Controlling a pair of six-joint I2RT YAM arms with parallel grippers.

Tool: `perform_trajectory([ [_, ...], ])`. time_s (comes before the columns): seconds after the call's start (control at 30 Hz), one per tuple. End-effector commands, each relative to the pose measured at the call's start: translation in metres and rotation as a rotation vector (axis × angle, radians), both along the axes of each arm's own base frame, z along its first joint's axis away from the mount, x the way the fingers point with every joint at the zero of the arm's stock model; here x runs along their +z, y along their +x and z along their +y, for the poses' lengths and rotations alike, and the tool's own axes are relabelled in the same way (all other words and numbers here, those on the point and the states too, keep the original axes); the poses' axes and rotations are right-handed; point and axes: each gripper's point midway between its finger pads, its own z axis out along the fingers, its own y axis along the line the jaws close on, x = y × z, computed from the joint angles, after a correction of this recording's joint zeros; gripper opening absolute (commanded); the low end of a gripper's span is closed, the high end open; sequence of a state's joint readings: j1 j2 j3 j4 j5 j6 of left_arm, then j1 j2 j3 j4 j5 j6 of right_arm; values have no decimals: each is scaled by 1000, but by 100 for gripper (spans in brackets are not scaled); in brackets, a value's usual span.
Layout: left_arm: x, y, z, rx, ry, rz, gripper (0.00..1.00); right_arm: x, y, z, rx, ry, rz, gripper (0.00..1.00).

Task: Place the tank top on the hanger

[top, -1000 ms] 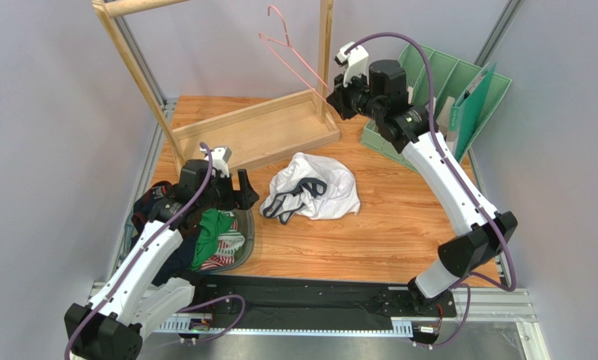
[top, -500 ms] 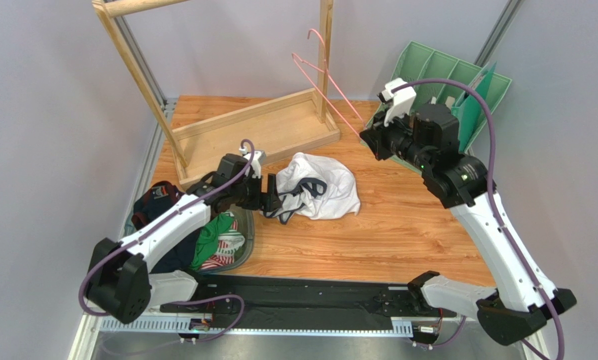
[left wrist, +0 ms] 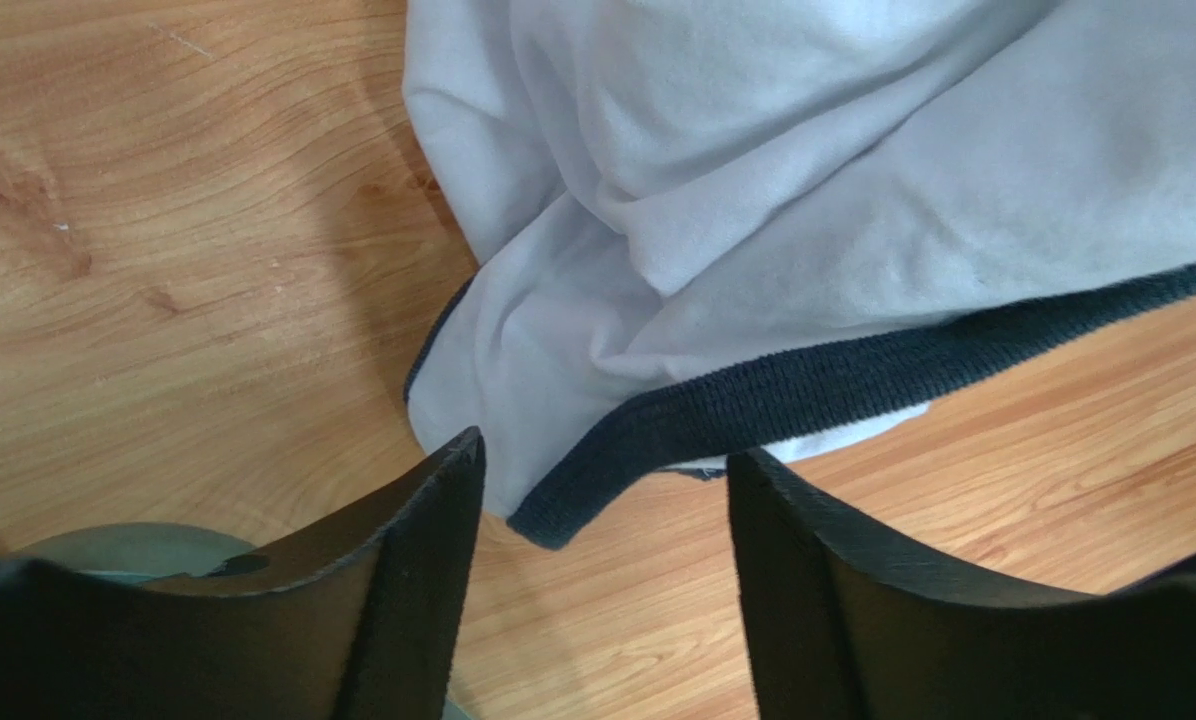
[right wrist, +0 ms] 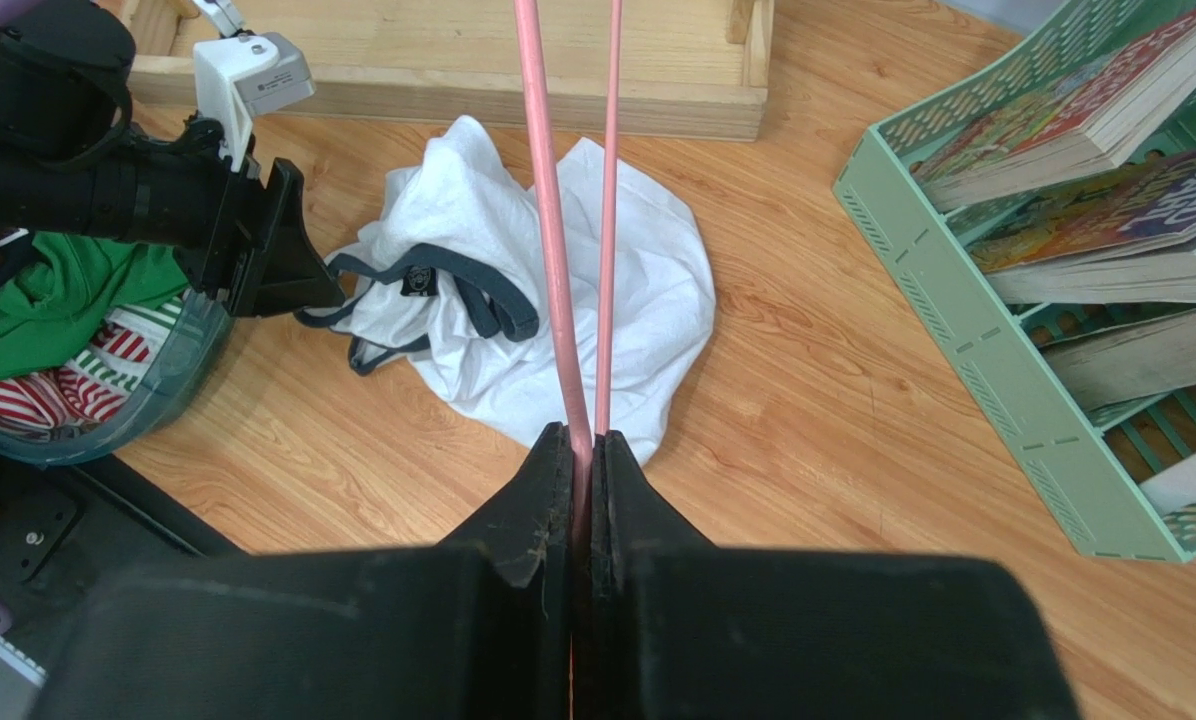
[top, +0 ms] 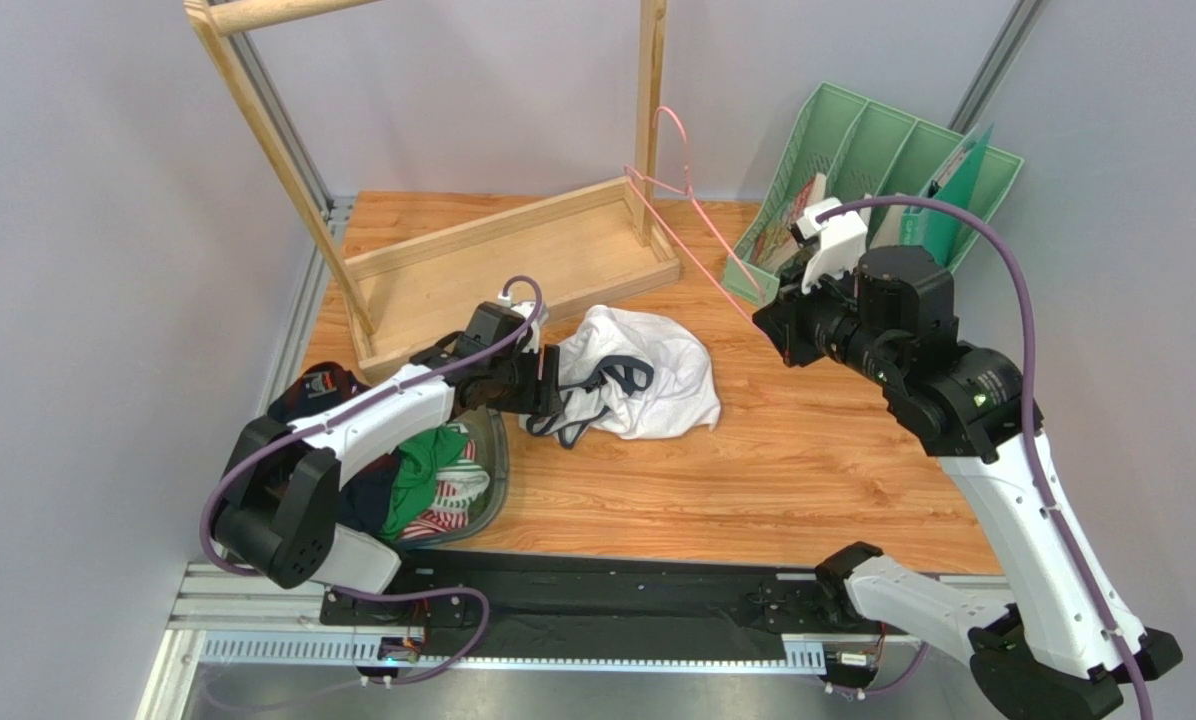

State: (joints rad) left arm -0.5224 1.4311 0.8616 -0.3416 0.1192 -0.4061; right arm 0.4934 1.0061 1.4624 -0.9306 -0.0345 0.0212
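The white tank top (top: 652, 378) lies crumpled mid-table, its navy trim (left wrist: 800, 393) curling at the left edge. My left gripper (top: 547, 390) is low at that edge and open. In the left wrist view the end of the trim lies on the wood between the fingertips, with a gap on each side of it (left wrist: 604, 468). My right gripper (top: 771, 318) hangs right of the shirt, shut on one corner of the pink wire hanger (top: 690, 240). The hanger slants up and back to its hook. In the right wrist view the hanger wires (right wrist: 556, 270) run from the shut jaws (right wrist: 586, 444) over the tank top (right wrist: 657, 285).
A wooden rack frame with a tray base (top: 517, 258) stands at the back left. A green file tray with books (top: 875, 150) stands at the back right. A grey basket (top: 493, 465) holding a green garment (top: 427, 462) sits by the left arm.
The left gripper has moved right from the basket to the tank top's edge, and its jaws have narrowed. The right arm has carried the hanger to the right and toward the front.
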Motion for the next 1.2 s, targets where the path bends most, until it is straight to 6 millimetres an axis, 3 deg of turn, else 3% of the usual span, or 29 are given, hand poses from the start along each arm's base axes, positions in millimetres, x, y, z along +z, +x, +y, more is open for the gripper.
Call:
perform_trajectory([
  [0.0,-8,6,-1,20,-3,-11,62,28,-14,-9,2,3,-50,0],
  [0.07,-12,4,-4,14,-18,1,52,31,-16,-10,4,6,-50,0],
  [0.23,-27,2,-2,12,1,24,42,34,-21,-10,16,6,-42,0],
  [0.3,-28,3,-2,7,6,25,5,38,-25,-8,37,11,-32,0],
  [0.33,-27,4,-2,8,8,21,0,40,-26,-7,57,-4,-44,0],
  [0.5,5,17,2,25,24,-45,0,54,-38,0,131,18,-60,0],
  [0.7,57,32,12,46,-10,-126,0,49,-43,4,161,27,-43,0],
  [1.17,119,58,43,52,-43,-184,0,24,-85,28,364,97,110,0],
])
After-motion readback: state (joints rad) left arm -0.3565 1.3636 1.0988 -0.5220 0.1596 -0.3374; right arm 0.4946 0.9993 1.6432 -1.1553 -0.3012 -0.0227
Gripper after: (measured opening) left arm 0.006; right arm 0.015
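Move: The near strap of the white tank top hangs right in line with the left hand's open fingers, about 3 cm below them; the shirt's body centres about 9 cm to the right of that strap and 4 cm farther out. From the left hand, the clothes basket lies roughly 19 cm left and 7 cm back, the rack's tray 17 cm ahead and 4 cm left. The right hand, holding the hanger, has the strap some 23 cm left, 5 cm ahead and 31 cm lower. The left hand sinks about 3 cm onto the tank top's near strap, shuts its fingers to pinch it, then lifts it some 12 cm while going about 5 cm forward and 4 cm left towards the tray. Meanwhile the right hand keeps its grip on the pink hanger, draws back and rises a little, and turns counter-clockwise, swinging the hanger's free end across above the shirt. ##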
